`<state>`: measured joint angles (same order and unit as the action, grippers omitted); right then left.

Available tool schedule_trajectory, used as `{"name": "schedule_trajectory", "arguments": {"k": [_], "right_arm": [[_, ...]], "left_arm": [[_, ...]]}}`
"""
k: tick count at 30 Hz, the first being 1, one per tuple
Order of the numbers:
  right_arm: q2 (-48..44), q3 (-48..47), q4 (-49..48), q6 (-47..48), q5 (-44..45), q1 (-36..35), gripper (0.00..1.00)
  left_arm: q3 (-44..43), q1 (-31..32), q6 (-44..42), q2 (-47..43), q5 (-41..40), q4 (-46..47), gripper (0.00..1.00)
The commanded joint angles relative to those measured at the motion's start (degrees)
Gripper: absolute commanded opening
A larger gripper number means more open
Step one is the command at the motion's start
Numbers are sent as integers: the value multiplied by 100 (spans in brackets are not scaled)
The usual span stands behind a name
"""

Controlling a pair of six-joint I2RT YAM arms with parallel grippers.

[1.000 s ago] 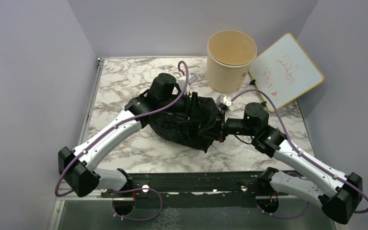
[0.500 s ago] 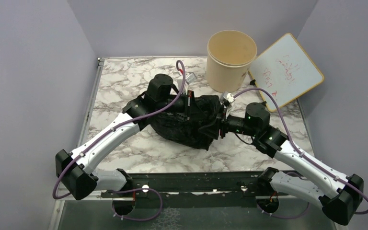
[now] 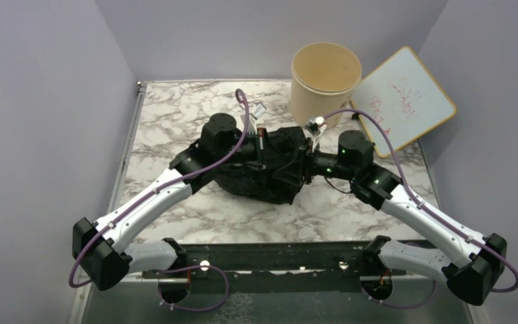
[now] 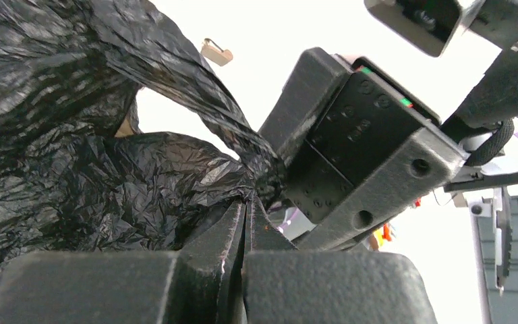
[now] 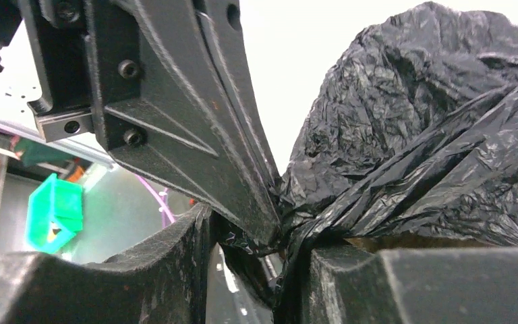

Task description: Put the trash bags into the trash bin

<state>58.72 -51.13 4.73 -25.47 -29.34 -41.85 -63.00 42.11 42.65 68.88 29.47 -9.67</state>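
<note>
The black crinkly trash bag (image 3: pixel 260 182) lies bunched on the marble table between both arms. My left gripper (image 3: pixel 264 143) is shut on a fold of it; in the left wrist view its fingertips (image 4: pixel 248 200) meet with black film (image 4: pixel 74 169) pinched at the tip. My right gripper (image 3: pixel 302 166) faces it from the right, jaws apart (image 5: pixel 260 233). Loose film from the bag (image 5: pixel 432 135) and a left finger (image 5: pixel 195 121) sit in that gap. The beige trash bin (image 3: pixel 325 84) stands upright and open behind the grippers.
A yellow-framed whiteboard (image 3: pixel 405 98) with red scribbles leans at the back right, beside the bin. Grey walls enclose the table on three sides. The black rail (image 3: pixel 270 256) carrying both arm bases runs along the near edge.
My left gripper has shut on the bag and my right gripper has let go and opened. Both grippers have risen a little, and the right one has shifted slightly toward the bin.
</note>
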Motion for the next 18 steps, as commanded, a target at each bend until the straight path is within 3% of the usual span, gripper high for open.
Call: {"name": "schedule_trajectory", "arguments": {"k": [1,4,6,9,14,18], "right_arm": [[-185,-178,228,-115,311,-18,36],[-373,-171,349,85,644,-21,20],[-480,-162,512,214,997,-17,9],[-562,-210,986,345,1748,-17,1],[-657,-207,1627,484,3216,-17,1],[-699,-218,2208,361,4359,-12,0]], "left_arm": [[42,-11,52,-228,-505,205,0],[22,-18,65,-248,-602,141,0],[-19,-12,86,-224,-605,116,22],[-199,-17,-49,-160,-642,-101,50],[-720,-51,-493,-52,-1033,-798,75],[-890,-120,-687,-67,-1262,-988,82]]}}
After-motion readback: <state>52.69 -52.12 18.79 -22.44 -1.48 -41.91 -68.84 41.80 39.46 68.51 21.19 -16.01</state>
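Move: The bag's gathered neck is already between the right hand's half-closed fingers, practically at its hand point. The bag's body bulges some 12 cm below that hand and about 6 cm to its left, level with it fore and aft. The trash bin stands roughly 27 cm ahead, 11 cm right and 15 cm below. For the left hand, which is pinching the neck, it lies about 2 cm back and 1 cm right, practically at hand height. Rightward and forward, the right hand first shuts its fingers on the bag's gathered neck, then draws it some 7 cm right and 5 cm forward at growing speed, sinking slightly late on, while the wrist swings about 25 degrees clockwise. The left hand opens wide, lets go of the neck and eases 2 cm forward and up. ##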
